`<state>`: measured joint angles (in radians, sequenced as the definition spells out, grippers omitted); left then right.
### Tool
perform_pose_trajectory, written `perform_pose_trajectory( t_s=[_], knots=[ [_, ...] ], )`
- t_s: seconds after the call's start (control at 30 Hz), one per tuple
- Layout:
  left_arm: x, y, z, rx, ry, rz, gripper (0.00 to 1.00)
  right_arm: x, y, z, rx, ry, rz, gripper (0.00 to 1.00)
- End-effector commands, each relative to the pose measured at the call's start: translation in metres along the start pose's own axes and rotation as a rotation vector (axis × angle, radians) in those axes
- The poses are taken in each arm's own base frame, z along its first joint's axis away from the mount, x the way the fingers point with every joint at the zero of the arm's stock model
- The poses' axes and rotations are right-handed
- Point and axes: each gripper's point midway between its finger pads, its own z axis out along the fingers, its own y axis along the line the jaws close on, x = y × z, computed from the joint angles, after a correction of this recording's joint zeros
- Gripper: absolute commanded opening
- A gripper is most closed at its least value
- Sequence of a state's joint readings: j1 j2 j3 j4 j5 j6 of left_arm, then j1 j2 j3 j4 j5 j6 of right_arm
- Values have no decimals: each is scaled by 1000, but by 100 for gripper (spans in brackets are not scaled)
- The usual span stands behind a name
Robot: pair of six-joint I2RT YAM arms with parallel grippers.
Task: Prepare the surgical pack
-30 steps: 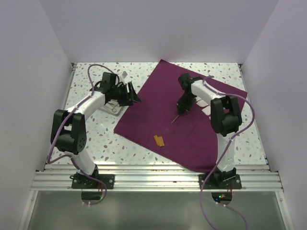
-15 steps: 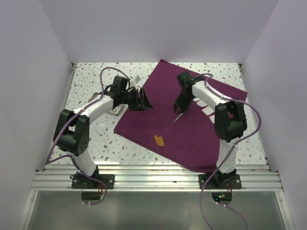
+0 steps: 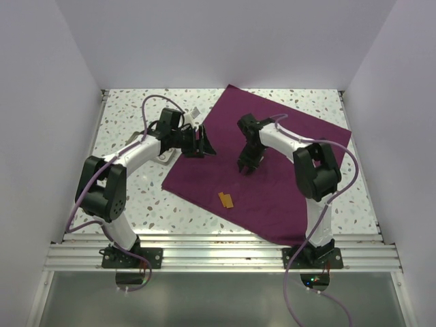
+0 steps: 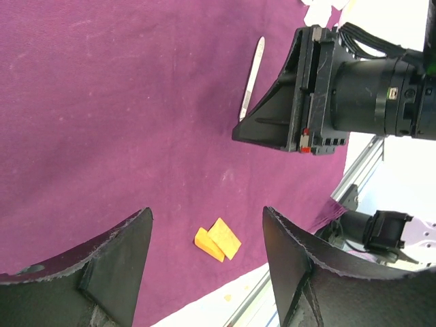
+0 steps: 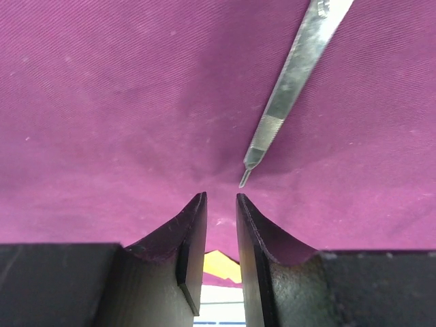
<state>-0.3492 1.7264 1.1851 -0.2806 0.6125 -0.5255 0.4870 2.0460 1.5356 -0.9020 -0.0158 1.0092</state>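
Note:
The plum-purple cloth (image 3: 272, 177) lies spread flat as a large sheet on the speckled table. A slim metal instrument (image 5: 293, 82) rests on it, its thin tip just beyond my right gripper's fingertips; it also shows in the left wrist view, the instrument (image 4: 251, 78) beside the right gripper's black body (image 4: 300, 95). My right gripper (image 5: 221, 195) hovers low over the cloth with a narrow gap and nothing in it. My left gripper (image 4: 206, 211) stands wide open and empty over the cloth's left corner (image 3: 204, 144).
A small orange folded piece (image 3: 225, 199) lies on the cloth near its front edge. A small pale packet (image 3: 195, 112) and a metallic item (image 3: 165, 157) sit on the table under the left arm. An aluminium rail (image 3: 218, 252) borders the front.
The right gripper let go of the instrument, opened slightly, and slid left and nearer. The left gripper swung right over the cloth's corner, then stayed.

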Motion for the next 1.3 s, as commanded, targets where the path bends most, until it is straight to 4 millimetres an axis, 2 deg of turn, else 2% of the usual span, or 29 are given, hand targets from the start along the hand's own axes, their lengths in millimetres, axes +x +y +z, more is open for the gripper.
perform_pose_trajectory(
  t_s=[0.0, 0.33, 0.53, 0.73, 0.83, 0.97, 1.1, 1.27],
  knots=[
    [-10, -11, -11, 22, -21, 64, 70, -7, -8, 0, 34, -35, 41, 28],
    [-10, -11, -10, 37, -5, 74, 72, -5, -13, 11, 60, -34, 46, 27],
    [-8, -9, -13, 34, -2, 75, 72, -6, -17, 20, 87, -40, 42, 24],
    [-7, -5, -12, 32, -1, 66, 72, 0, -28, 26, 107, -28, 48, 15],
    [-5, -5, -12, 35, 5, 62, 72, 1, -28, 25, 107, -26, 37, 3],
    [-5, -6, -13, 38, 5, 60, 73, -4, -27, 10, 93, -49, -1, 0],
    [-8, -8, -12, 42, 1, 31, 73, -13, -17, -19, 33, -96, -70, 0],
    [-13, -12, -8, 64, 3, -29, 74, -9, -9, -41, -59, -91, -201, 0]
  ],
)
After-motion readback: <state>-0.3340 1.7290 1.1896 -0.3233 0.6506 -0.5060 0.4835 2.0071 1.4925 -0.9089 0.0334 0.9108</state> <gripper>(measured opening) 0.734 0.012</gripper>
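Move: Out to the front right of the open right fingers lies the scalpel on the cloth, its middle roughly 4 cm ahead, 5 cm to the right and 2 cm below; its near tip is almost under them. The two yellow packets sit some 11 cm back and 7 cm to the left of this hand, and a gauze pad about 5 cm ahead and 17 cm to the right. From the left hand, the scalpel's middle is about 18 cm to the right, 2 cm ahead and 11 cm lower. Sinking about 2 cm while easing about 1 cm to the right and slightly back, the right hand brings its downward-pointing, part-open fingers onto the scalpel's near tip and pinches it shut between the fingertips. Then it rises about 2 cm with the fingers closed, turning several degrees counter-clockwise. ##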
